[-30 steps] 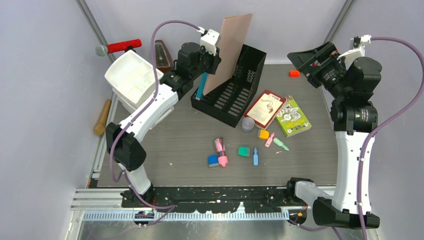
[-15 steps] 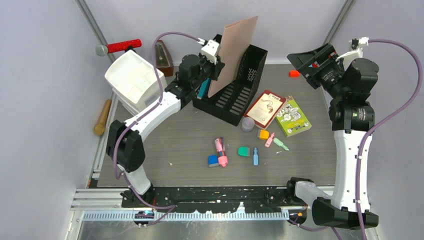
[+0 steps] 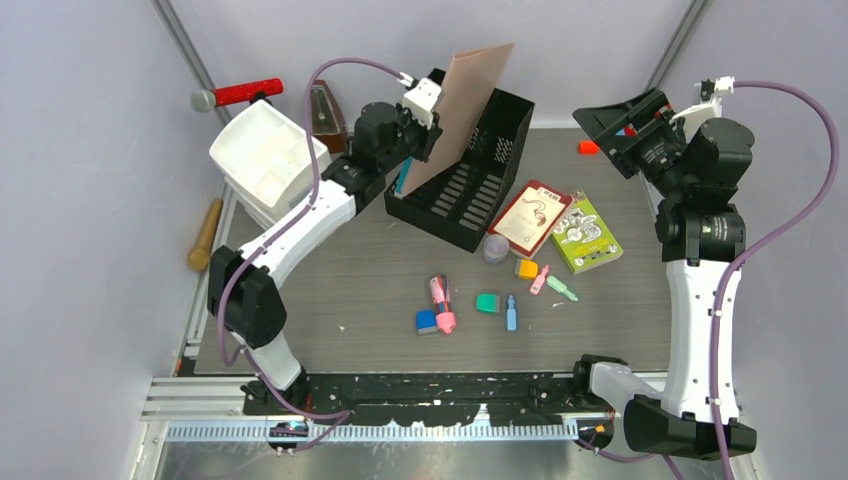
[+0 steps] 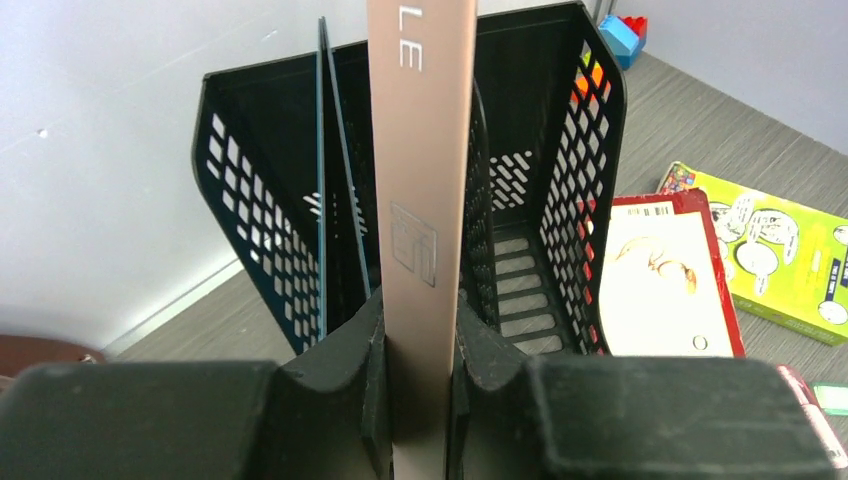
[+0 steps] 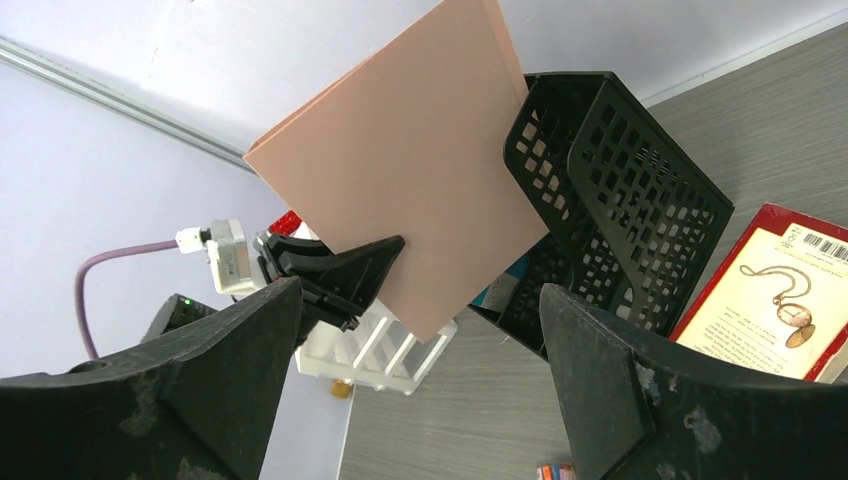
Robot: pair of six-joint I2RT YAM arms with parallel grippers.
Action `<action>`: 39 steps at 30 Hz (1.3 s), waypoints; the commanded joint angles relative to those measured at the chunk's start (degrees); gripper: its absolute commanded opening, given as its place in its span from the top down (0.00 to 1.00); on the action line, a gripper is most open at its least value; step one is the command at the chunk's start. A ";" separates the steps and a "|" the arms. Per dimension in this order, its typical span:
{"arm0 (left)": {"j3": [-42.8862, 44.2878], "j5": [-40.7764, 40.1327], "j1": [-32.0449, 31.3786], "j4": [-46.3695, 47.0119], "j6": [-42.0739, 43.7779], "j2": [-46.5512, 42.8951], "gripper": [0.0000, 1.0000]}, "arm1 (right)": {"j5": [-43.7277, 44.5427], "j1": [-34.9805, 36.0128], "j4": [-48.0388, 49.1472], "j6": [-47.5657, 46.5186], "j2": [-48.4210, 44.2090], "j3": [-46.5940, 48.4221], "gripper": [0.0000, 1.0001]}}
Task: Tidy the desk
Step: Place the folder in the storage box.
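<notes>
On the grey wood-grain desk [image 3: 340, 270], my left gripper [image 3: 425, 128] is shut on the left edge of a thin tan notebook [image 3: 468, 100]. It holds the notebook tilted above the left end of a black mesh file holder [image 3: 475, 185]. In the left wrist view the notebook [image 4: 420, 180] rises edge-on between the fingers [image 4: 345, 370], over the holder [image 4: 575, 170], which has a thin teal book [image 4: 322, 200] inside. My right gripper [image 3: 622, 122] is open and raised at the back right with nothing in it. Its wrist view shows the notebook [image 5: 410, 190] and holder [image 5: 625, 200] close up.
A red book [image 3: 530, 217] and a green book [image 3: 585, 232] lie right of the holder. Small erasers and markers [image 3: 480, 298] are scattered mid-desk. A white tray [image 3: 262, 158], red-handled tool [image 3: 240, 94], brown metronome [image 3: 322, 112] and wooden handle [image 3: 205, 235] sit at the left. An orange block [image 3: 588, 147] lies back right.
My left gripper still holds the notebook over the file holder. The right arm has barely shifted.
</notes>
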 commanded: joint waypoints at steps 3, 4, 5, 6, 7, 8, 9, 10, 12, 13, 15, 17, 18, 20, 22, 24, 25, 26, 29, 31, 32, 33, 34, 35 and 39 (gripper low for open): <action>12.05 -0.24 0.36 -8.11 4.56 -0.77 1.00 | -0.69 -0.38 3.45 0.63 -1.58 -0.45 0.05; 12.88 0.20 0.27 -8.92 4.70 -0.85 1.00 | -0.74 -0.38 3.55 0.62 -1.62 -0.63 0.05; 13.55 0.47 -0.01 -9.61 4.77 -1.06 1.00 | -0.76 -0.38 3.64 0.74 -1.60 -0.73 0.05; 13.84 0.53 -0.35 -10.10 5.00 -1.27 1.00 | -0.84 -0.38 3.82 0.80 -1.65 -0.92 0.05; 13.85 0.49 -0.86 -10.46 5.34 -1.55 1.00 | -0.90 -0.38 3.95 0.89 -1.66 -1.01 0.05; 13.67 0.16 -1.49 -10.87 5.77 -1.92 1.00 | -0.88 -0.38 3.99 0.98 -1.66 -1.12 0.05; 13.25 -0.40 -2.22 -11.07 6.11 -2.18 1.00 | -0.87 -0.38 4.04 1.06 -1.67 -1.17 0.05; 12.55 -1.23 -2.81 -11.11 6.36 -2.35 1.00 | -0.92 -0.38 4.01 1.05 -1.71 -1.23 0.05; 10.93 -3.95 -4.03 -10.71 6.71 -2.57 1.00 | -1.00 -0.38 4.00 1.12 -1.84 -1.29 0.05; 10.12 -6.45 -4.50 -10.42 6.57 -2.58 1.00 | -0.97 -0.38 4.04 1.12 -1.97 -1.35 0.05; 8.75 -9.36 -5.48 -9.95 7.04 -2.35 1.00 | -0.97 -0.38 4.09 1.05 -2.16 -1.56 0.05; 7.81 -12.87 -6.99 -9.42 8.22 -2.04 1.00 | -0.94 -0.38 4.13 1.11 -2.26 -1.72 0.05; 7.43 -14.20 -7.81 -9.20 9.06 -1.84 1.00 | -0.95 -0.38 4.15 0.99 -2.31 -1.81 0.05; 6.80 -17.42 -9.68 -8.76 11.09 -1.47 1.00 | -0.81 -0.38 4.21 0.89 -2.36 -1.90 0.05; 6.30 -20.45 -11.41 -8.23 13.10 -1.04 1.00 | -0.79 -0.38 4.20 0.89 -2.45 -2.01 0.05; 6.17 -22.43 -12.41 -8.21 13.73 -0.64 1.00 | -0.81 -0.38 4.18 0.97 -2.46 -1.98 0.05; 6.16 -23.05 -12.58 -8.38 13.65 -0.46 1.00 | -0.88 -0.38 4.15 1.00 -2.46 -1.94 0.05; 6.17 -23.67 -12.60 -8.51 13.51 -0.28 1.00 | -0.92 -0.38 4.12 0.98 -2.46 -1.96 0.05; 5.37 -25.68 -12.56 -7.80 13.48 0.07 1.00 | -1.02 -0.38 4.09 1.01 -2.52 -2.11 0.05; 2.32 -25.24 -12.45 -4.75 13.48 -0.35 1.00 | -1.06 -0.38 4.09 0.96 -2.62 -2.23 0.05; 0.47 -24.54 -12.43 -2.38 13.58 -0.82 1.00 | -1.05 -0.38 4.04 0.96 -2.67 -2.28 0.05; -1.09 -23.73 -12.43 -0.03 13.71 -1.26 1.00 | -1.09 -0.38 4.07 1.00 -2.70 -2.31 0.05; -2.09 -23.49 -12.44 1.28 13.79 -1.44 1.00 | -1.12 -0.38 4.08 0.98 -2.78 -2.35 0.05; -2.63 -23.46 -12.41 2.05 13.61 -1.42 1.00 | -1.13 -0.38 4.08 1.00 -2.87 -2.38 0.05; -3.85 -22.49 -11.08 2.31 10.25 -1.00 1.00 | -1.10 -0.38 4.18 0.97 -3.21 -2.73 0.05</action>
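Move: The left hand already holds the folder by its spine. The storage box's middle lies about 5 cm ahead, 6 cm to its right and 20 cm below. The teal folder standing in the box is some 7 cm ahead, 1 cm left and 15 cm down; the red book lies about 4 cm back, 20 cm right and 31 cm down. From the right hand the box's middle is roughly 15 cm ahead, 26 cm left and 33 cm below. Keeping its pinch on the folder's spine, the left hand lifts about 5 cm, then sinks back while drawing about 4 cm back and a little right. Along the way it rolls nearly 20 degrees, left side rising, and turns slightly counter-clockwise, then lowers the folder further into the storage box, ending 5 cm below its starting height. ##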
